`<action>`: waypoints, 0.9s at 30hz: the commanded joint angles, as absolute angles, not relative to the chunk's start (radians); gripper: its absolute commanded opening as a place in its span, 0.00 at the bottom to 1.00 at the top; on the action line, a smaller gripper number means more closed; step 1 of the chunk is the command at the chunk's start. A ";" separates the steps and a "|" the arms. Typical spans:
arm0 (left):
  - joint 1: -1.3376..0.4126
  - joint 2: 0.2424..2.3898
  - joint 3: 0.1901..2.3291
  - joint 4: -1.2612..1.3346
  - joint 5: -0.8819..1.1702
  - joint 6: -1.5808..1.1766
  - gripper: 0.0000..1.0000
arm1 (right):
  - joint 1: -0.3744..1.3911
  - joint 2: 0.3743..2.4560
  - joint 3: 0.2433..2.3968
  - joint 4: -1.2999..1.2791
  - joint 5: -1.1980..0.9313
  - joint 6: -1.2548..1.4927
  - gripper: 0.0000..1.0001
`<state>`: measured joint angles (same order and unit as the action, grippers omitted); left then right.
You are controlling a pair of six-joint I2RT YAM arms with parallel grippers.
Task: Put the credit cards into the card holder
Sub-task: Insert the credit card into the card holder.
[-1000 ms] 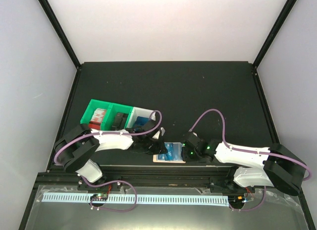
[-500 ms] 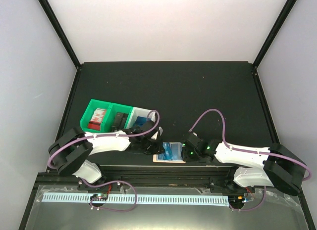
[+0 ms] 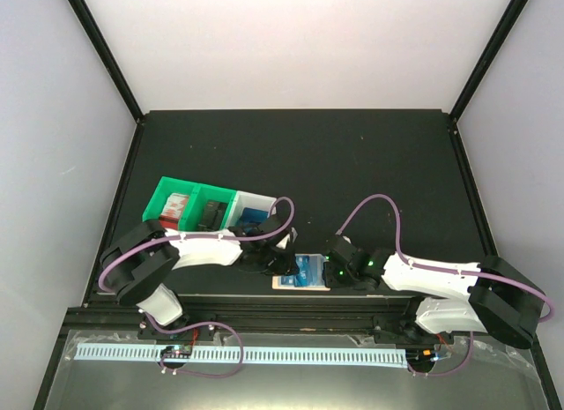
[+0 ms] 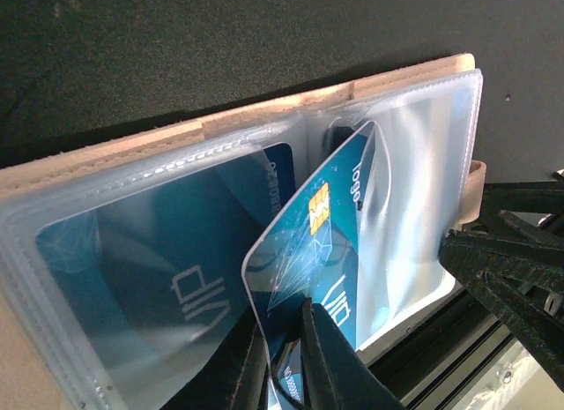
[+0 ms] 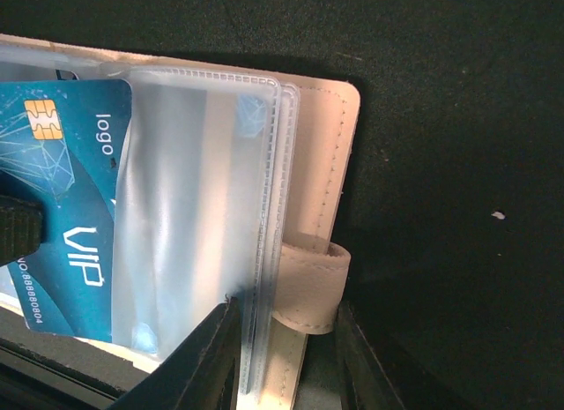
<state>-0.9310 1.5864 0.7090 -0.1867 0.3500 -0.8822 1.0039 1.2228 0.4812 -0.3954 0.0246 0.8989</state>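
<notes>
The card holder lies open near the table's front edge, tan with clear sleeves. One blue credit card sits inside the left sleeve. My left gripper is shut on the near end of a second blue credit card; that card is bowed, with its far end inside the mouth of the right sleeve. My right gripper is shut on the card holder's right edge: one finger is on the sleeves and the other is outside the strap loop.
Green bins and a white bin holding small items stand just left of and behind the left gripper. The black frame rail runs directly in front of the card holder.
The left arm's elbow swung out to the left and came back, while its gripper stayed at the holder with the card. The right arm and the holder have not moved.
</notes>
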 commanded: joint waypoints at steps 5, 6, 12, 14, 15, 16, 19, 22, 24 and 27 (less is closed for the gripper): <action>-0.950 1.642 0.720 -0.335 0.288 -0.842 0.17 | 1.008 1.222 0.480 -0.398 0.060 0.902 0.32; -0.950 1.633 0.718 -0.352 0.274 -0.842 0.22 | 1.009 1.219 0.480 -0.400 0.063 0.904 0.32; -0.951 1.585 0.686 -0.358 0.265 -0.845 0.40 | 1.009 1.217 0.485 -0.401 0.062 0.894 0.33; -0.951 1.579 0.688 -0.358 0.269 -0.848 0.42 | 1.009 1.218 0.488 -0.402 0.059 0.891 0.34; -0.951 1.578 0.691 -0.362 0.266 -0.847 0.42 | 1.009 1.218 0.489 -0.402 0.058 0.891 0.34; -0.951 1.576 0.694 -0.367 0.263 -0.847 0.42 | 1.009 1.218 0.491 -0.403 0.058 0.890 0.34; -0.953 1.571 0.702 -0.394 0.246 -0.839 0.44 | 1.009 1.219 0.497 -0.410 0.063 0.888 0.34; -0.957 1.562 0.706 -0.420 0.229 -0.830 0.46 | 1.009 1.219 0.499 -0.411 0.063 0.887 0.34; -0.961 1.567 0.723 -0.453 0.203 -0.816 0.47 | 1.009 1.221 0.504 -0.412 0.064 0.887 0.34; -0.962 1.587 0.752 -0.471 0.189 -0.798 0.46 | 1.009 1.222 0.511 -0.414 0.067 0.885 0.34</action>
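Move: The left hand pinches the blue card's left part; the empty right pocket it is meant for has its middle about 3 cm to the right, 2 cm ahead and 1 cm below. The filled left pocket lies some 3 cm left, 2 cm ahead and 1 cm below; the white box is roughly 10 cm left and 13 cm ahead. From the right hand, the right pocket is about 3 cm left and 2 cm ahead. The left fingers open and release the bent card as the hand eases roughly 1 cm left, up and back. ##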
